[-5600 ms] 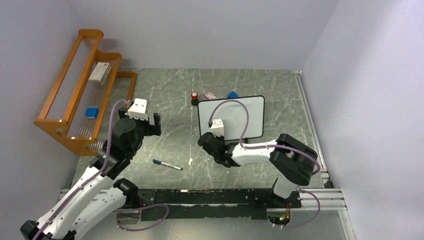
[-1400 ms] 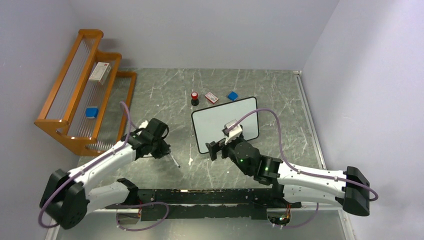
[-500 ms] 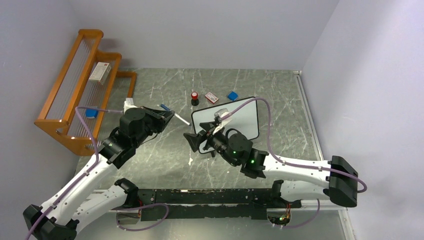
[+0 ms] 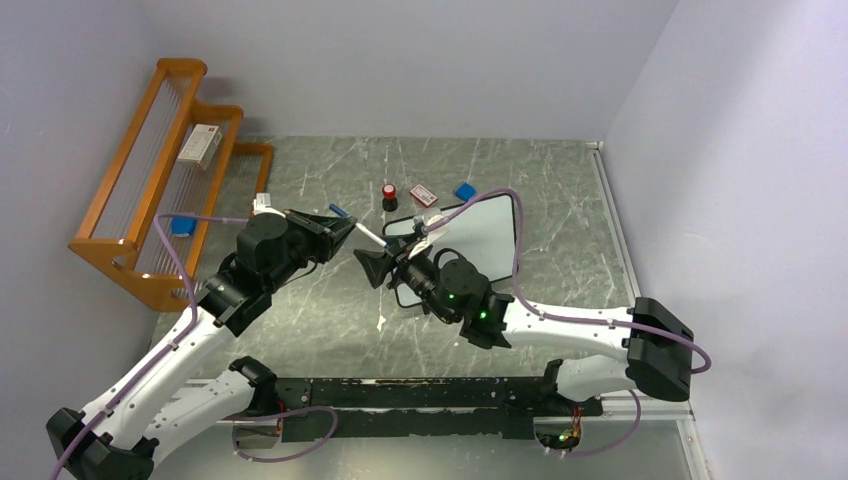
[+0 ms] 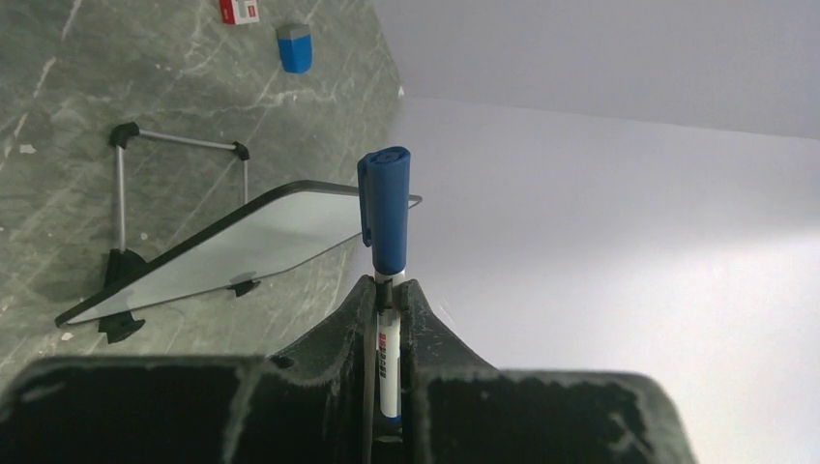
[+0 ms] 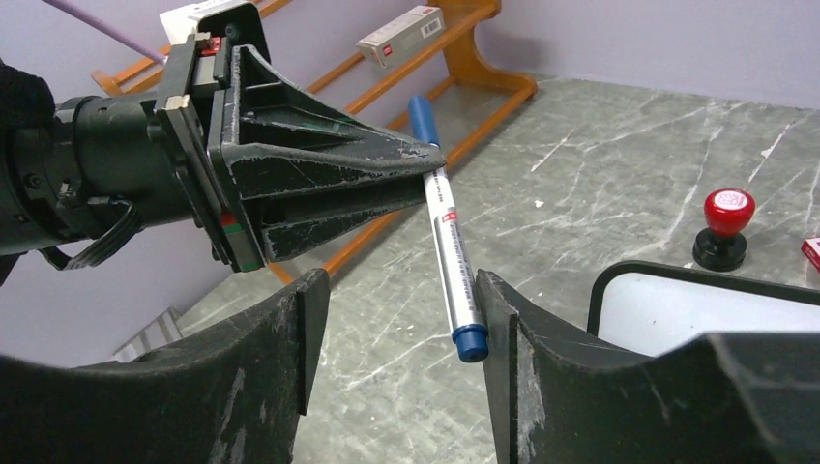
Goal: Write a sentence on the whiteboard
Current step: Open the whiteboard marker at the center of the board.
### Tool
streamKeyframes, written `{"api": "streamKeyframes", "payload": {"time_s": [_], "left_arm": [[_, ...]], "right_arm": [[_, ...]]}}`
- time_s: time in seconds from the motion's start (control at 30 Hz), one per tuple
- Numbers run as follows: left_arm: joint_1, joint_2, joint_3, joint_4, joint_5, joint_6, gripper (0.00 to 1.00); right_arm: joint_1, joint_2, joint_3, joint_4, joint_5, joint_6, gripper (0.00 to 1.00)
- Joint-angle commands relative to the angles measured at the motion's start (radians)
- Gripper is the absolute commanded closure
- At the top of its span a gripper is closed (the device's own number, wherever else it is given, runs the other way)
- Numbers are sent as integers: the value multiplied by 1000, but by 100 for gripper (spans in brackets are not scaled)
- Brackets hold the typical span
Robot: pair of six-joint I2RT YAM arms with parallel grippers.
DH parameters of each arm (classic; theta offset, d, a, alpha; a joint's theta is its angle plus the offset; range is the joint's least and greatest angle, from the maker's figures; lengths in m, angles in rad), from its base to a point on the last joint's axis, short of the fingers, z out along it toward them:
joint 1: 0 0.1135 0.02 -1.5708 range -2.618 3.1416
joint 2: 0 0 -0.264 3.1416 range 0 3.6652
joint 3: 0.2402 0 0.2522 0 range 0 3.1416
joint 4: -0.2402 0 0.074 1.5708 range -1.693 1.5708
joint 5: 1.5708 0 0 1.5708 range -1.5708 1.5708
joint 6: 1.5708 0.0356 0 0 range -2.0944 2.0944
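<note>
My left gripper [image 4: 350,228] is shut on a marker pen [image 4: 368,234], held up in the air; its blue cap [image 5: 385,208] sticks out past the fingertips. My right gripper [image 6: 401,329] faces it, open. The pen's blue back end [image 6: 471,341] hangs between the fingers, close against the right one [image 6: 498,333]. The whiteboard [image 4: 492,228] stands on the table behind the right arm, largely hidden by it. The board's face [image 5: 242,246] that shows is plain white, and no sentence is in view.
An orange wooden rack [image 4: 160,180] holding a small box and a blue block stands at the far left. A red stamp [image 4: 389,192], a red and white box [image 4: 423,194] and a blue eraser [image 4: 465,190] lie behind the board.
The left gripper took the pen off the table and raised it toward the middle. The right gripper swung left from the board to the pen's end, and its jaws have opened and are now closing.
</note>
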Motion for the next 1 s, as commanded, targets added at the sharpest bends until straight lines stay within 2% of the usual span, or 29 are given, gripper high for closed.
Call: {"api": "streamKeyframes", "payload": {"time_s": [0.0, 0.6, 0.97], "left_arm": [[-8, -12, 11, 49, 62, -33, 95], [-8, -23, -13, 60, 116, -44, 95], [-9, -32, -17, 48, 115, -29, 95]], "right_arm": [[-4, 18, 26, 84, 23, -19, 41], [-17, 37, 27, 121, 36, -28, 65], [-20, 39, 35, 124, 50, -20, 66]]}}
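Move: The marker, held by the left fingers just below its blue cap, has its middle about 4 cm ahead of the right hand and 2 cm to its left, nearly level; its barrel runs back towards the right fingertips. From the left hand, the open right gripper is some 5 cm back and 4 cm right, roughly level. From the right hand, the whiteboard lies about 8 cm ahead, 16 right, 22 below; the red stamp 25 ahead, 2 right, 23 below. Forward by about 1 cm and slightly up, the right hand eases alongside the marker while its fingers narrow from well open to about a third open around the barrel, without clamping it. The left hand keeps its pinch below the cap and carries the marker about 1 cm right and back and slightly up, turning it some 5 degrees clockwise to bring the barrel between the right fingers. ##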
